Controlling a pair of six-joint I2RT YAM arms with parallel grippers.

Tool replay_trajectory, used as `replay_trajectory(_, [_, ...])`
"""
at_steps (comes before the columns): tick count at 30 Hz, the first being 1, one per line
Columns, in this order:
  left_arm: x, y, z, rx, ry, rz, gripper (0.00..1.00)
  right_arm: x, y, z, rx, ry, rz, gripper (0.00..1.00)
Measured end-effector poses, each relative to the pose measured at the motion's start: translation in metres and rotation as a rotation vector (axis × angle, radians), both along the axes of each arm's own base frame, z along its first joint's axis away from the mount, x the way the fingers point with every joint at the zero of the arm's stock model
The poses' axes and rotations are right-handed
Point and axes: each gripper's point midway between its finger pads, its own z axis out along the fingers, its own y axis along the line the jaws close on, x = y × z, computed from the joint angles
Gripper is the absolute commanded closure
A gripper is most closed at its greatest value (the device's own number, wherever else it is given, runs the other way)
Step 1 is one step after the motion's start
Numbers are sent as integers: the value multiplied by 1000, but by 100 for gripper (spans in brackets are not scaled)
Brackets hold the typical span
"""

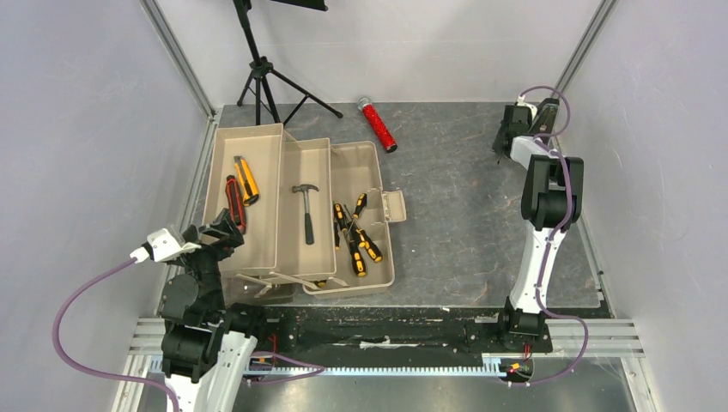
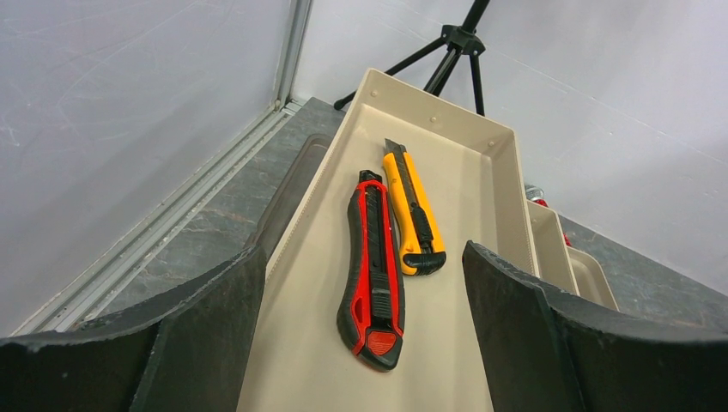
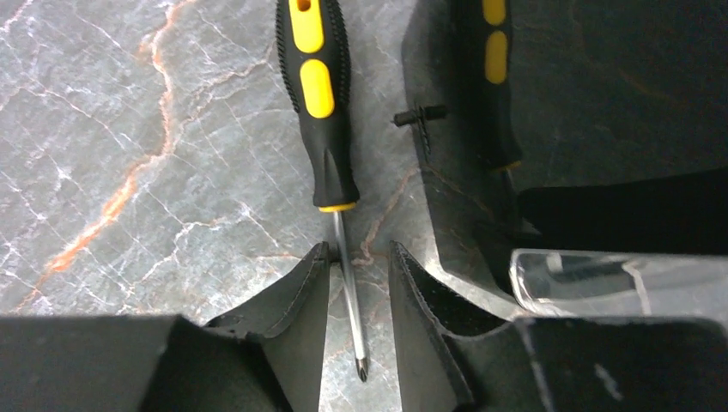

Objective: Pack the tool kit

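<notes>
The tan toolbox [image 1: 318, 159] lies open with its trays folded out. In its left tray [image 2: 464, 172] lie a red utility knife [image 2: 373, 283] and an orange one [image 2: 414, 215]. A small hammer [image 1: 306, 210] rests in the middle tray, and several screwdrivers [image 1: 354, 233] lie in the base. My left gripper [image 2: 362, 249] hangs open over the near end of the left tray, holding nothing. At the back right, my right gripper [image 3: 359, 249] straddles the steel shaft of a black-and-yellow screwdriver [image 3: 319, 103] lying on the table. Its left finger is close to the shaft, with a gap on the right.
A red glittery cylinder [image 1: 378, 124] lies behind the toolbox. A black tripod [image 1: 262, 77] stands at the back left. Right of the screwdriver sits a glossy black object [image 3: 601, 103] with a clear plastic piece [image 3: 601, 283]. White walls enclose the table.
</notes>
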Motion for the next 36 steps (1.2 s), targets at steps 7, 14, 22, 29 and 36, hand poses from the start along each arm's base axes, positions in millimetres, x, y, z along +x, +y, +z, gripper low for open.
replay_trajectory(7, [0, 0, 0, 0, 1, 0, 11, 11, 6, -1, 27, -14, 40, 89])
replay_trajectory(14, [0, 0, 0, 0, 1, 0, 11, 12, 16, -2, 58, -35, 98, 100])
replay_trajectory(22, [0, 0, 0, 0, 0, 0, 11, -48, 68, 0, 143, -12, 200, 100])
replay_trajectory(29, [-2, 0, 1, -2, -10, 0, 11, -95, 138, 28, 240, -48, 322, 100])
replay_trajectory(36, [-3, 1, 2, -3, -18, 0, 11, -121, 213, 108, 312, -227, 491, 100])
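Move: The last screwdriver lies just under the right hand, handle outward, its middle about 4 cm ahead and 1 cm below; its shaft is already between the half-open fingertips. The black metronome stands some 10 cm to the right and 3 cm farther out than the hand. The toolbox's right compartment, where the other screwdrivers lie, is roughly 44 cm left and 22 cm back. From the left hand the screwdriver is about 78 cm right, 42 cm ahead and 28 cm down. The right hand edges about 1 cm forward and left at table height while its fingers close, pinching the screwdriver's thin shaft below the handle. Keeping that grip, it draws back and left low over the table, away from the metronome, then sweeps on left and climbs towards the open toolbox, ending some 21 cm left, 12 cm back and 11 cm up, the wrist turning about 30 degrees counter-clockwise and its fingers tipping up a little. ##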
